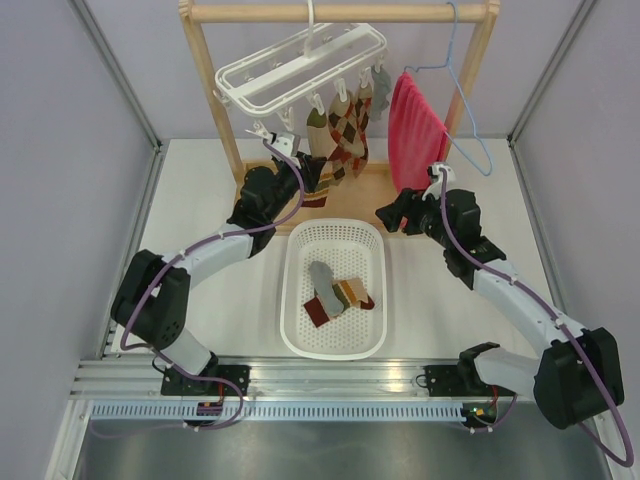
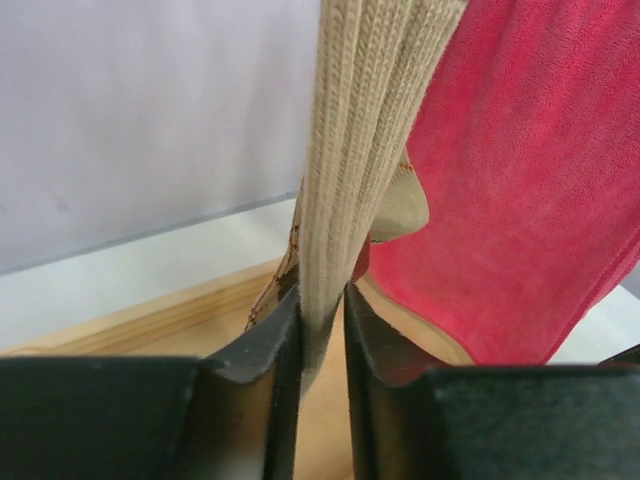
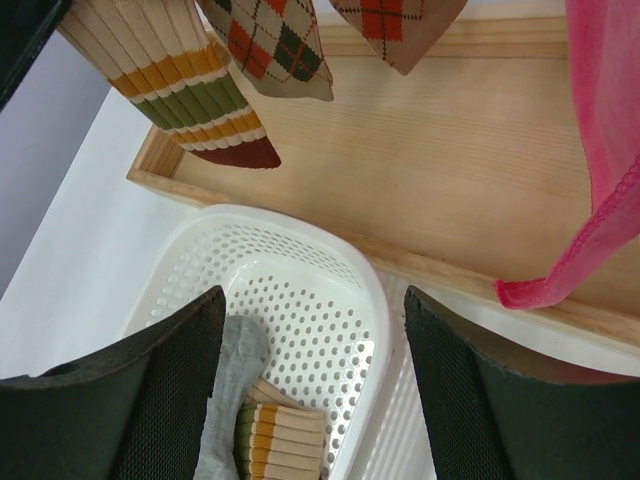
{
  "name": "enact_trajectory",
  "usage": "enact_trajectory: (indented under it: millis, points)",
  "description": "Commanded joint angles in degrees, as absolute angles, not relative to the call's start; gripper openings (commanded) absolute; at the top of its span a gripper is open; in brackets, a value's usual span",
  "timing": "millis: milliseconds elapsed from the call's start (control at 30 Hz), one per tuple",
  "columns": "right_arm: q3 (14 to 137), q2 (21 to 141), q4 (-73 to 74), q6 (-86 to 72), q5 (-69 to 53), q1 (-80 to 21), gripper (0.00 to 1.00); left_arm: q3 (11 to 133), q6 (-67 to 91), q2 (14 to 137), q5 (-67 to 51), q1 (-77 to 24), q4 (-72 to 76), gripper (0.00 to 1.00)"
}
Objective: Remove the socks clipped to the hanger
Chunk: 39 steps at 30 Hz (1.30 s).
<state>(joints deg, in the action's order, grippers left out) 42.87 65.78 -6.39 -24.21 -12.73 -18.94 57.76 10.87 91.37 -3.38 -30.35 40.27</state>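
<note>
The white hanger (image 1: 300, 65) hangs from a wooden rail with several socks clipped under it: a striped sock (image 1: 317, 130), argyle socks (image 1: 349, 135) and a grey sock (image 1: 380, 100). My left gripper (image 1: 308, 176) is shut on the striped sock's lower part; in the left wrist view its jaws (image 2: 322, 300) pinch the ribbed cream fabric (image 2: 345, 150). My right gripper (image 1: 392, 214) is open and empty, to the right of the socks, over the far right rim of the basket (image 3: 330, 270). The right wrist view shows the striped sock (image 3: 190, 90) and argyle socks (image 3: 270, 45) hanging above.
A white perforated basket (image 1: 372, 262) sits mid-table, holding a grey sock (image 1: 321, 277), a striped sock (image 1: 350, 292) and a dark red one (image 1: 317, 313). A pinkish-red towel (image 1: 413, 130) hangs on a blue wire hanger (image 1: 470, 110). The rack's wooden base (image 3: 450, 160) lies behind the basket.
</note>
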Motion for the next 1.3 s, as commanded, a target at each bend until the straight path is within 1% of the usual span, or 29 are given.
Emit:
enact_trajectory:
  millis: [0, 100, 200, 300, 400, 733, 933, 1067, 1200, 1267]
  points:
    - [42.3, 66.6, -9.7, -24.5, -14.7, -18.6, 0.76, 57.7, 7.7, 90.5, -3.5, -30.1, 44.6, 0.24]
    - [42.3, 67.2, -10.1, -25.0, -15.2, -18.6, 0.76, 57.6, 7.0, 90.1, -3.5, -30.2, 44.2, 0.13]
    - [42.1, 66.8, -10.2, -25.0, -15.2, -18.7, 0.75, 57.2, 7.1, 89.2, -3.5, -30.2, 44.2, 0.08]
    - [41.7, 66.0, -9.8, -24.9, -15.0, -18.6, 0.76, 56.2, 7.7, 87.0, -3.0, -30.3, 44.0, 0.05]
    - [41.7, 65.4, -9.0, -24.7, -14.4, -18.6, 0.75, 54.8, 8.7, 83.5, -1.1, -30.4, 42.1, 0.03]
    - [42.7, 63.6, -7.5, -24.9, -14.9, -18.6, 0.75, 50.4, 8.6, 74.4, -0.5, -32.6, 34.5, 0.03]
    - [46.7, 64.0, -5.7, -24.5, -15.5, -18.5, 0.74, 54.4, 6.3, 70.8, -0.3, -37.8, 23.1, 0.03]
    - [50.4, 63.7, -5.2, -25.3, -15.2, -18.9, 0.73, 58.5, 5.7, 69.0, 5.3, -41.6, 14.7, 0.02]
    - [55.4, 64.2, -3.7, -25.0, -12.4, -20.6, 0.73, 63.3, 5.4, 68.6, 8.0, -45.6, 6.4, 0.02]
    - [59.1, 64.8, -1.8, -23.7, -8.7, -22.8, 0.73, 65.5, 6.4, 68.6, 8.5, -46.2, 2.6, 0.02]
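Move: The striped sock hangs right between the left hand's half-closed fingers, its middle some 3 cm above the hand point. Its hanger clip is about 15 cm above that hand and 3 cm farther out. The nearer argyle sock hangs roughly 5 cm to the hand's right, level fore and aft and 6 cm higher; the basket's middle is some 20 cm back, 3 cm right and 25 cm down. From the right hand, the striped sock lies about 9 cm ahead, 14 cm left and 9 cm up. Staying in place at first, the left hand shuts its fingers and pinches the striped sock's leg near the heel, then draws it back about 12 cm towards the robot and up some 6 cm, easing left and then right. The right hand, open and empty, dips a centimetre and finally rises about 8 cm beside the socks. ##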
